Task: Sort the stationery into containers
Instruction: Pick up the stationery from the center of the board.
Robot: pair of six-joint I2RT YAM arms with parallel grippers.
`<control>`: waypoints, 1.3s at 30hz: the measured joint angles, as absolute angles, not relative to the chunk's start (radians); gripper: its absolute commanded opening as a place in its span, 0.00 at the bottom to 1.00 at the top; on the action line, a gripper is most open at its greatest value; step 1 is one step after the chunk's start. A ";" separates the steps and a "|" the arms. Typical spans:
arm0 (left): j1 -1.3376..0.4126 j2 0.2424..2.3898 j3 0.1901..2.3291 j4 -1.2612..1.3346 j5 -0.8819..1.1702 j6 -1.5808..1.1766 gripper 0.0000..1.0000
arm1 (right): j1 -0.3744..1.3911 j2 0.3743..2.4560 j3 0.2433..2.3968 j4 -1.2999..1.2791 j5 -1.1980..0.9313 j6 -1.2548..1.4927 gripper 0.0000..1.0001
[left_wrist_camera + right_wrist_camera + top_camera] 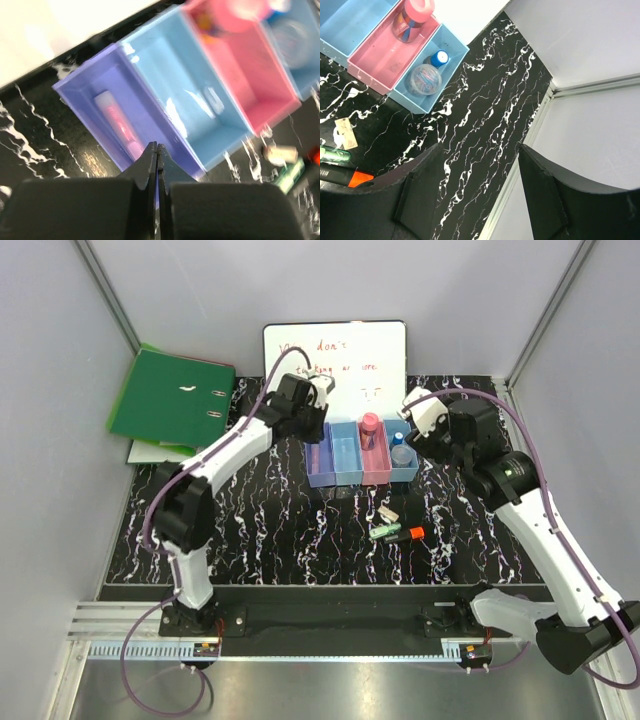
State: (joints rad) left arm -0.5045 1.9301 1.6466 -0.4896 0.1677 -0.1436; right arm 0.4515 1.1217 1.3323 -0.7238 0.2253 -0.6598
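The containers (345,478) are four joined bins at the back middle of the table. In the left wrist view a lilac marker (117,122) lies in the purple bin (80,92). My left gripper (157,146) hangs shut and holds nothing above that bin's far end, as seen from above (318,418). The pink bin (375,60) holds a pink-capped item (412,15). The end light blue bin (451,67) holds a blue-capped bottle (439,58) and a round clear tub (423,79). My right gripper (480,146) stands open and holds nothing to the right of the bins. A green highlighter (385,531) and an orange highlighter (408,534) lie on the table.
A small beige piece (388,513) lies just behind the highlighters. A green ring binder (170,395) sits at the back left and a whiteboard (335,350) leans behind the bins. Grey walls close off the table on three sides, with a metal rail (535,130) at the right edge.
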 measured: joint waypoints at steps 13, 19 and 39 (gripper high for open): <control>-0.854 1.828 1.532 -0.591 0.274 0.334 0.58 | 0.421 1.062 1.285 -0.677 0.390 -0.627 0.74; -0.959 1.962 1.616 -0.657 0.270 0.401 0.74 | 0.420 1.042 1.284 -0.676 0.408 -0.627 0.74; -1.109 2.270 1.853 -0.704 0.224 0.505 0.73 | 0.419 1.008 1.284 -0.676 0.408 -0.627 0.74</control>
State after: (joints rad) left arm -1.1091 2.2696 1.8534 -0.7044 0.2237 0.5049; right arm 0.4187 1.0080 1.2839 -0.6762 0.4076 -0.6270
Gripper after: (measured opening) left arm 0.735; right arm 0.733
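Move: Over the purple end of the containers, the left hand has the orange-capped marker some 22 cm back, 20 cm to its right and 14 cm below. The green tube lies 5 cm left of that marker and 1 cm farther out; the beige block is about 17 cm back and 16 cm right of the hand. The containers' middle is about 3 cm back, 10 cm right. From the right hand, the marker lies roughly 11 cm back, 8 cm left, far below. Swinging back and to its right, the left hand first rises about 4 cm clear of the containers, then sinks some 15 cm towards the orange-capped marker and green tube. It turns about 65 degrees clockwise while the shut fingers open to three quarters, ending low over both, still sinking. The right hand, open, shifts 5 cm right and slightly up, away from them. ##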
